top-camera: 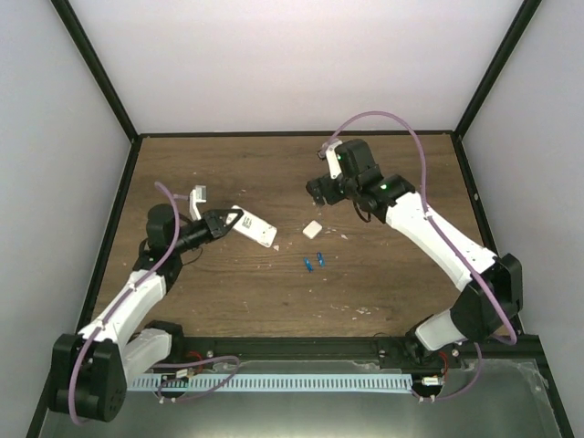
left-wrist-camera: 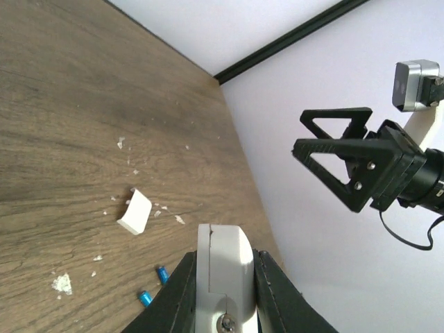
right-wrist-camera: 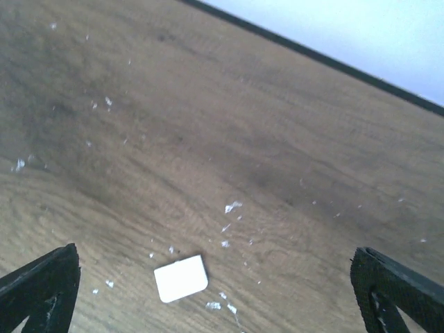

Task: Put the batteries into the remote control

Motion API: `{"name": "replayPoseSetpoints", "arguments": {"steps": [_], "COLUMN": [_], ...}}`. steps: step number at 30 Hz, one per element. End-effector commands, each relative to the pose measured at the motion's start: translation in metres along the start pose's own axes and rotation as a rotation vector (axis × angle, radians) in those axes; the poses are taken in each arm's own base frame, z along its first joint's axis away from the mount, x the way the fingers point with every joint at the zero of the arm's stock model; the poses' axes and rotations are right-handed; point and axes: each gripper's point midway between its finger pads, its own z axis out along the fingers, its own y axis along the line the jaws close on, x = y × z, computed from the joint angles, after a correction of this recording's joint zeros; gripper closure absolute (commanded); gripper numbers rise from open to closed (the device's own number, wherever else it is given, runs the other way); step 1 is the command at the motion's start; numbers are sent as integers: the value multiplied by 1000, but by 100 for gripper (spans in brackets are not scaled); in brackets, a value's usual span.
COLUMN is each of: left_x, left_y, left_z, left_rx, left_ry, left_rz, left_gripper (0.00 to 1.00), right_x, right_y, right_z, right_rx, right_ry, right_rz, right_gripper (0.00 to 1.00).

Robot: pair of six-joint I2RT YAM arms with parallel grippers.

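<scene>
My left gripper (top-camera: 228, 222) is shut on one end of the white remote control (top-camera: 255, 229), which it holds well above the table left of centre. In the left wrist view the remote control (left-wrist-camera: 223, 267) sits edge-on between the black jaws. Two small blue batteries (top-camera: 308, 265) (top-camera: 319, 258) lie side by side on the wood, to the right of the remote; they show as batteries (left-wrist-camera: 161, 274) (left-wrist-camera: 144, 298) in the left wrist view. My right gripper (top-camera: 317, 190) hangs open and empty above the table, beyond the batteries, its fingers (right-wrist-camera: 43, 288) spread wide.
A small white square cover piece (top-camera: 312, 230) lies flat on the wooden table (top-camera: 228, 169) between the remote and my right gripper, also seen as the cover (right-wrist-camera: 181, 277) (left-wrist-camera: 134, 211). White flecks dot the wood around it. A black frame and white walls bound the table.
</scene>
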Motion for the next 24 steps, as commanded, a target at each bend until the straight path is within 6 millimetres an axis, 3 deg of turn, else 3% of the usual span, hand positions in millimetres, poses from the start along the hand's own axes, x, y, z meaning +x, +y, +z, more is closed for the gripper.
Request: {"name": "replayPoseSetpoints", "arguments": {"steps": [1, 3, 7, 11, 17, 24], "left_x": [-7, -6, -2, 10, 15, 16], "left_y": [-16, -14, -2, 17, 24, 26], "left_z": [-13, -21, -31, -31, -27, -28], "left_rx": [69, 56, -10, -44, -56, -27], "left_ry": [-104, -151, -202, -203, -209, -250], "left_rz": [-37, -64, -118, -183, -188, -218], "left_gripper": [100, 100, 100, 100, 100, 100], "right_x": [-8, 8, 62, 98, 134, 164], "right_y": [-12, -5, 20, 39, 38, 49], "right_z": [-13, -5, 13, 25, 44, 59], "right_rx": [53, 21, -85, -162, -130, -169], "right_ry": [33, 124, 294, 331, 420, 518], "right_rz": [93, 133, 236, 326, 327, 318], "right_gripper": [2, 6, 16, 22, 30, 50]}}
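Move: The two batteries lie on the table about 23 cm below the open right hand. The right-hand one is some 10 cm back and 1 cm to the left; the left-hand one is about 11 cm back and 4 cm to the left. The white battery cover lies roughly 1 cm back and 3 cm to the left, equally low. From the left hand, which already holds the remote, the right-hand battery is about 18 cm right, 2 cm back and 21 cm below. Downward and back, after a brief rise, the right hand swoops towards the batteries, ending about 15 cm lower and 7 cm back, tipping some 30 degrees to point steeply down while its fingers narrow from wide to about half open, touching nothing yet. Meanwhile the left hand keeps its hold on the remote, easing back and left, then sinking a few centimetres as it turns slightly counter-clockwise. ##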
